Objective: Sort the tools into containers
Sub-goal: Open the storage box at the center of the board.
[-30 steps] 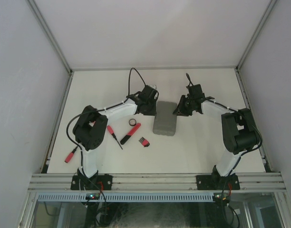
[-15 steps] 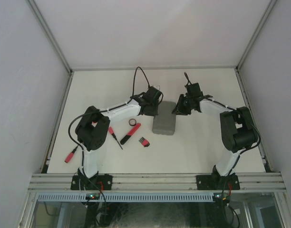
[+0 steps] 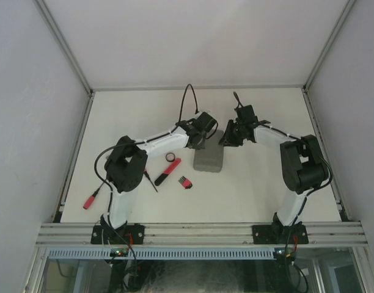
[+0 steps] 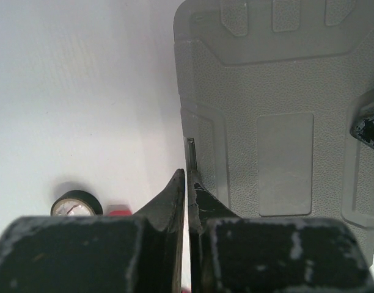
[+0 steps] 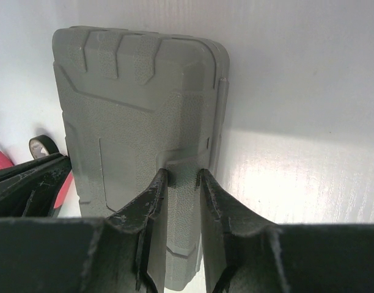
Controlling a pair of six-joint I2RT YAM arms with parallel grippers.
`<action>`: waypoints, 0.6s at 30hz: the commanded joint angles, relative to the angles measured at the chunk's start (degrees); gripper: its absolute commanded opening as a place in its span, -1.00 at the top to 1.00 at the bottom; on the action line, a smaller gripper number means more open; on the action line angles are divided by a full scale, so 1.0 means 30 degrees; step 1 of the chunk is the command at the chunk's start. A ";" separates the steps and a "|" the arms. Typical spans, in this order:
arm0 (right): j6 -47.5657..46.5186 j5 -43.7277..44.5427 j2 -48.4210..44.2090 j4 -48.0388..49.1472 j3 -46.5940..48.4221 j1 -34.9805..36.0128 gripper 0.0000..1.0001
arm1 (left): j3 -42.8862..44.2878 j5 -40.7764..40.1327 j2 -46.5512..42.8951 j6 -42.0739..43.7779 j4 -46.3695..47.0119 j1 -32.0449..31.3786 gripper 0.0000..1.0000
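The grey case [image 3: 210, 160] lies closed in the middle of the table. My left gripper [image 3: 199, 141] sits at its left edge; in the left wrist view its jaws [image 4: 187, 174] are shut, with nothing showing between them, the tips against the side of the case [image 4: 285, 122]. My right gripper [image 3: 227, 139] is at the case's right edge, and its jaws [image 5: 182, 173] clasp the raised latch tab [image 5: 186, 160] of the case [image 5: 132, 104]. Left of the case lie a black ring [image 3: 171, 157], a red-black tool [image 3: 167, 171], a hex key set [image 3: 185, 181] and a thin screwdriver [image 3: 147, 174].
A red-handled screwdriver lies far left near the table's front edge. Metal frame rails and grey walls border the table. The black ring [image 4: 76, 203] and a red tip [image 4: 118, 210] show beside my left fingers.
My left arm has swung right to the case's left edge and its jaws have closed. The right gripper has edged slightly left at the case, and the case has shifted a little.
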 commanded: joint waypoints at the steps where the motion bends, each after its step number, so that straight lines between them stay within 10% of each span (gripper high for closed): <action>1: -0.1027 0.3104 0.1680 -0.2956 -0.0987 -0.0025 0.86 | 0.0908 -0.2386 0.0424 0.0668 -0.2494 0.0305 0.88; 18: -0.1071 0.2841 0.2076 -0.2879 -0.0897 0.0010 0.87 | 0.1467 -0.3255 0.0173 0.0579 -0.3326 0.0505 0.89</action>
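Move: The left fingertips are already at the latch halfway along the storage box's left side, with the box's middle about 6 cm to their right and 1 cm nearer. The tape roll lies some 11 cm left of this hand, 4 cm back and 3 cm lower; the red knife is about 12 cm left and 9 cm back, at that same lower level. For the right hand, on the box's right edge, the box's middle is 5 cm left and 1 cm back, the latch 10 cm left and level. With its fingers still shut, the left hand levers the latch outwards from the box's side, creeping left at first and then going quickly, about 5 cm left in all and 1.5 cm down at the end, while it rolls some 15 degrees so that its left side rises, and the tips come free of the latch over the bare table towards the tape roll. The right hand stays almost in place without turning and keeps its hold on the box's right edge against that pull. ##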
